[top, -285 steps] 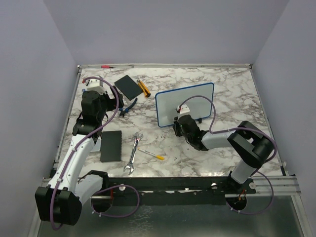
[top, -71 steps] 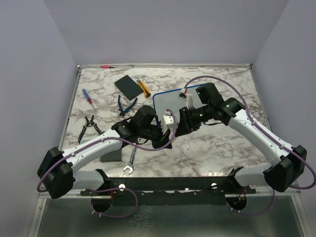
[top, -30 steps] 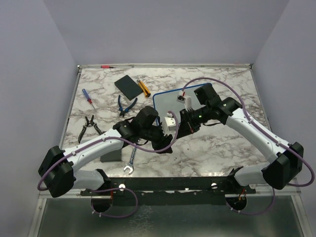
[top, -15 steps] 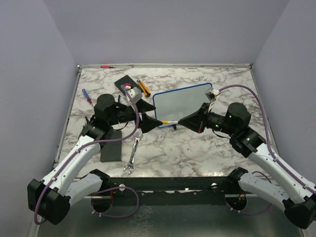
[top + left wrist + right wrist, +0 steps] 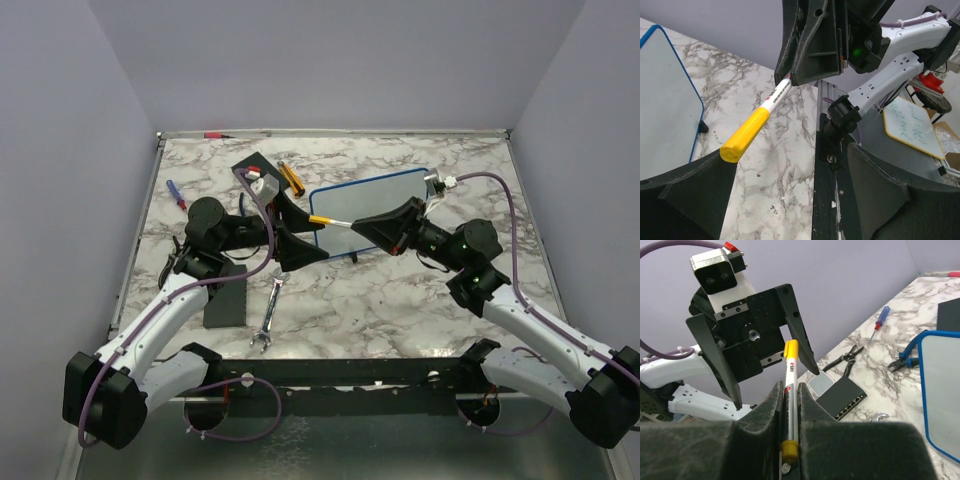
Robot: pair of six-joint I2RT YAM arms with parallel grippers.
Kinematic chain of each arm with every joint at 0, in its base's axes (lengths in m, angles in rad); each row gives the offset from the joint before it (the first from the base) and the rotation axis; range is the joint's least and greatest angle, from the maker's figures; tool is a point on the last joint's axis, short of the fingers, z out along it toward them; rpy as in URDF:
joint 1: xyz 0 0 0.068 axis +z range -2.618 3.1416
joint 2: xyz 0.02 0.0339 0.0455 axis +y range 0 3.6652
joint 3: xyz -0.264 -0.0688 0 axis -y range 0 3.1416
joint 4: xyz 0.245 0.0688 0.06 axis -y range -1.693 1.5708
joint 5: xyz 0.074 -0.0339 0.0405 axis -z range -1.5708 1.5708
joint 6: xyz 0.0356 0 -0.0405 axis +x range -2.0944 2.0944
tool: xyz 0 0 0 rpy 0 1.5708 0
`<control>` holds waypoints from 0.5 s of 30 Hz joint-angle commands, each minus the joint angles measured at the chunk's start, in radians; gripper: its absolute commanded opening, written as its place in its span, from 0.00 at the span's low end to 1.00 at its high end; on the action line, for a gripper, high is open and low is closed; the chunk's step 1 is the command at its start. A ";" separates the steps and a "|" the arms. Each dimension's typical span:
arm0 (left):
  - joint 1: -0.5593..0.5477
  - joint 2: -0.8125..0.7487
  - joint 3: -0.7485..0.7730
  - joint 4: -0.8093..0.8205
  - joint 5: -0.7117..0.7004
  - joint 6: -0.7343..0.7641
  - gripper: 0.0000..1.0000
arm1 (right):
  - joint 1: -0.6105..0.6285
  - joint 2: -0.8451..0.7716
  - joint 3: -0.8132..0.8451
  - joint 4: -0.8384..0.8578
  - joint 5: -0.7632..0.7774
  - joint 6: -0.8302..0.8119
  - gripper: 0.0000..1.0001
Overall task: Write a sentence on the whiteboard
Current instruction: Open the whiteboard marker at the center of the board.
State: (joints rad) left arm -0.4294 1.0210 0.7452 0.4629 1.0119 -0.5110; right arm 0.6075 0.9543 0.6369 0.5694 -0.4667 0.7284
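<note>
The whiteboard (image 5: 375, 203), white with a blue frame, stands tilted at mid table; its edge also shows in the left wrist view (image 5: 665, 100). No sentence shows on its face. My right gripper (image 5: 358, 223) is shut on a white marker (image 5: 791, 360) with a yellow cap (image 5: 744, 136), held in the air in front of the board. My left gripper (image 5: 300, 240) faces it, open wide. The cap's end sits between the left gripper's spread fingers (image 5: 685, 195), close to one of them.
A flat black pad (image 5: 258, 173) and an orange utility knife lie at the back left. A screwdriver (image 5: 175, 193) lies near the left edge. A wrench (image 5: 270, 312) and a black box (image 5: 225, 295) lie at the front left.
My left gripper's jaws are still open wide, now around the marker's cap. The right gripper has carried the marker high up and back, and both arms have shifted with it.
</note>
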 commanded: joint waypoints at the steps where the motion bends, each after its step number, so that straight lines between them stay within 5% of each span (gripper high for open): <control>1: 0.005 0.003 -0.010 0.048 0.059 -0.025 0.86 | 0.001 0.031 0.024 0.106 -0.063 0.067 0.00; 15: 0.057 -0.025 -0.022 0.048 -0.010 -0.021 0.59 | 0.001 0.075 0.052 0.046 -0.127 0.141 0.01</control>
State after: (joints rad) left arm -0.3950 1.0195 0.7406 0.4862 1.0241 -0.5373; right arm 0.6075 1.0290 0.6395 0.6487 -0.5705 0.8421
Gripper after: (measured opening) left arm 0.608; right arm 0.103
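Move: The yellow marker cap sits about 3 cm ahead of the left hand, 1 cm to its right and 1 cm higher. The whiteboard is roughly 12 cm ahead, 12 cm right and 30 cm below that hand; the wrench about 10 cm back, 11 cm left and as far down. From the right hand, which already holds the marker, the cap is about 7 cm left, 1 cm ahead and 1 cm up, and the left gripper's finger gap about 8 cm left, 2 cm back, level. Keep the marker gripped in the right hand and ease it about 1.5 cm left and 1 cm back, turning the wrist some 5-10 degrees counter-clockwise so the cap swings back between the left fingers. Hold the left gripper nearly in place and close its fingers by about a third around the cap, without clamping down yet. ##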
